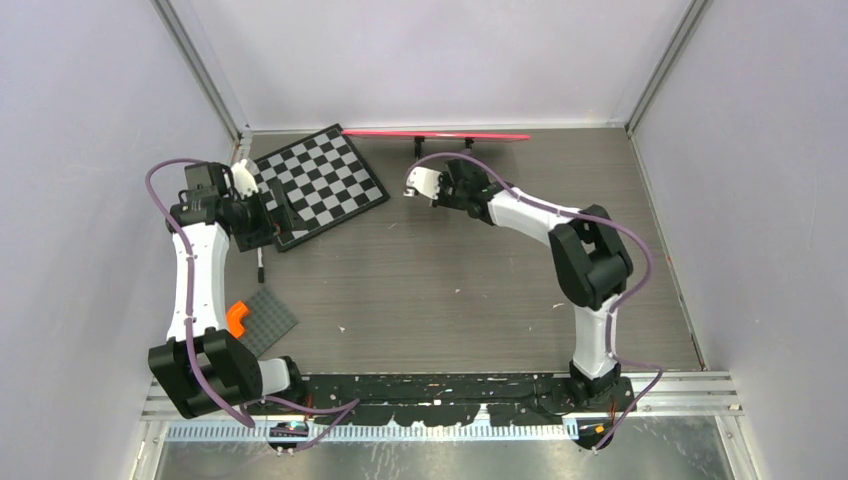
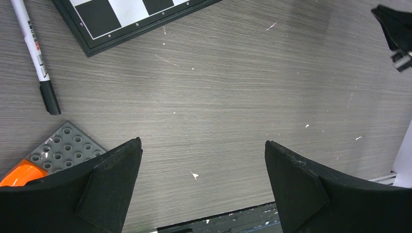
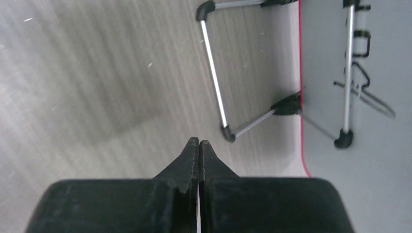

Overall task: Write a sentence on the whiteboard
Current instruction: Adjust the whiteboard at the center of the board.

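The whiteboard (image 1: 435, 134) stands upright at the back of the table, seen edge-on as a pink-red line. In the right wrist view its glossy face (image 3: 379, 160) fills the right side, behind its silver stand (image 3: 214, 73). A few dark strokes of the sentence (image 3: 363, 44) show on it, too blurred to read. My right gripper (image 1: 415, 183) (image 3: 199, 141) is shut and empty, just in front of the board. My left gripper (image 1: 272, 212) (image 2: 202, 142) hangs open over bare table. A white marker with a black cap (image 2: 36, 53) (image 1: 261, 265) lies on the table beside it.
A black-and-white chessboard (image 1: 320, 185) (image 2: 131, 19) lies at the back left, under the left wrist. A grey studded plate (image 1: 265, 320) (image 2: 65, 150) with an orange piece (image 1: 237, 318) (image 2: 19, 174) sits near the left arm's base. Walls close in three sides.
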### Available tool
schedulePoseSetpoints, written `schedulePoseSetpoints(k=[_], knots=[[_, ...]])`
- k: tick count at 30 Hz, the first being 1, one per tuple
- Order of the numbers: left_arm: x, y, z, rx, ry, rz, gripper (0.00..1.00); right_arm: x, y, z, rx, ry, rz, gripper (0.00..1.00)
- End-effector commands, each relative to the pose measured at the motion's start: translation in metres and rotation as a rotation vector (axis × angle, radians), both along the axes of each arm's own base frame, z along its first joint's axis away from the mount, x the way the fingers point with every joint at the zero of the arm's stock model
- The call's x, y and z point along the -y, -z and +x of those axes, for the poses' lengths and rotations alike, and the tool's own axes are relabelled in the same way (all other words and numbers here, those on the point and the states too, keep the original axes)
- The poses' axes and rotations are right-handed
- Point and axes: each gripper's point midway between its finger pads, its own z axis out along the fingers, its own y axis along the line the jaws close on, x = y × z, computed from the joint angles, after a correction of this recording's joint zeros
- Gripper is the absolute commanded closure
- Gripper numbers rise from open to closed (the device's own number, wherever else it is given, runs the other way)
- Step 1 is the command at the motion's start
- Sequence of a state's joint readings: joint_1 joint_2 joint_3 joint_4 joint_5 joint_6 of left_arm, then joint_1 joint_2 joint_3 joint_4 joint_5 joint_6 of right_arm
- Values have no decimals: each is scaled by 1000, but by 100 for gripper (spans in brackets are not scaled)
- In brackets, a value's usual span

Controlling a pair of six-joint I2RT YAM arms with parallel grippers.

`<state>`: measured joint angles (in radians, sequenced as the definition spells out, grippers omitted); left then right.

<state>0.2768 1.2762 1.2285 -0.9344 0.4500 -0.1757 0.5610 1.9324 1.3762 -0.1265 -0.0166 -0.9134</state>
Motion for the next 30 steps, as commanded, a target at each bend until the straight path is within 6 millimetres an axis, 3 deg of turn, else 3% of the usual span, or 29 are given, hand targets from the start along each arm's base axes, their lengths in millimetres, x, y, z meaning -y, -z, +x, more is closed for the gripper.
schedulePoseSetpoints(k=[1, 10, 16, 19, 30], knots=[[-1, -25, 9, 93, 9, 10, 0, -17, -22, 47, 201, -64, -78, 100], [-4, -24, 5, 85, 6, 26, 0, -33, 7, 101, 316, -94, -191, 100], [-7, -19, 1, 79, 0, 31, 0, -32, 16, 122, 321, -99, -221, 100], [-8, -18, 2, 76, -2, 27, 0, -31, 28, 122, 273, -129, -232, 100], [-9, -19, 10, 73, 6, 10, 0, -23, 80, 94, 99, -270, -315, 100]])
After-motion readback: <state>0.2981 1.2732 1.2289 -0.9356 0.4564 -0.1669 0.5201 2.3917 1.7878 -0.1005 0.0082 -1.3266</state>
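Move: The rear foot bar of the whiteboard's stand has its middle about 11 cm ahead of my right hand, 4 cm to its left and 9 cm lower. The whiteboard's middle stands roughly 16 cm ahead, 6 cm left and 4 cm higher. The chessboard lies some 29 cm left, 4 cm ahead and 10 cm below. From my left hand that foot bar is about 28 cm ahead, 31 cm right and 19 cm below. I reach my right hand, fingers still shut, about 10 cm forward and 7 cm down towards the stand's foot bar behind the whiteboard, quick at first, then slowing. Halfway I hitch up slightly before sinking again. My wrist rolls its left side down and swings counter-clockwise, some 20 degrees in all. The tips end close over the bar's right part; contact can't be made out. ##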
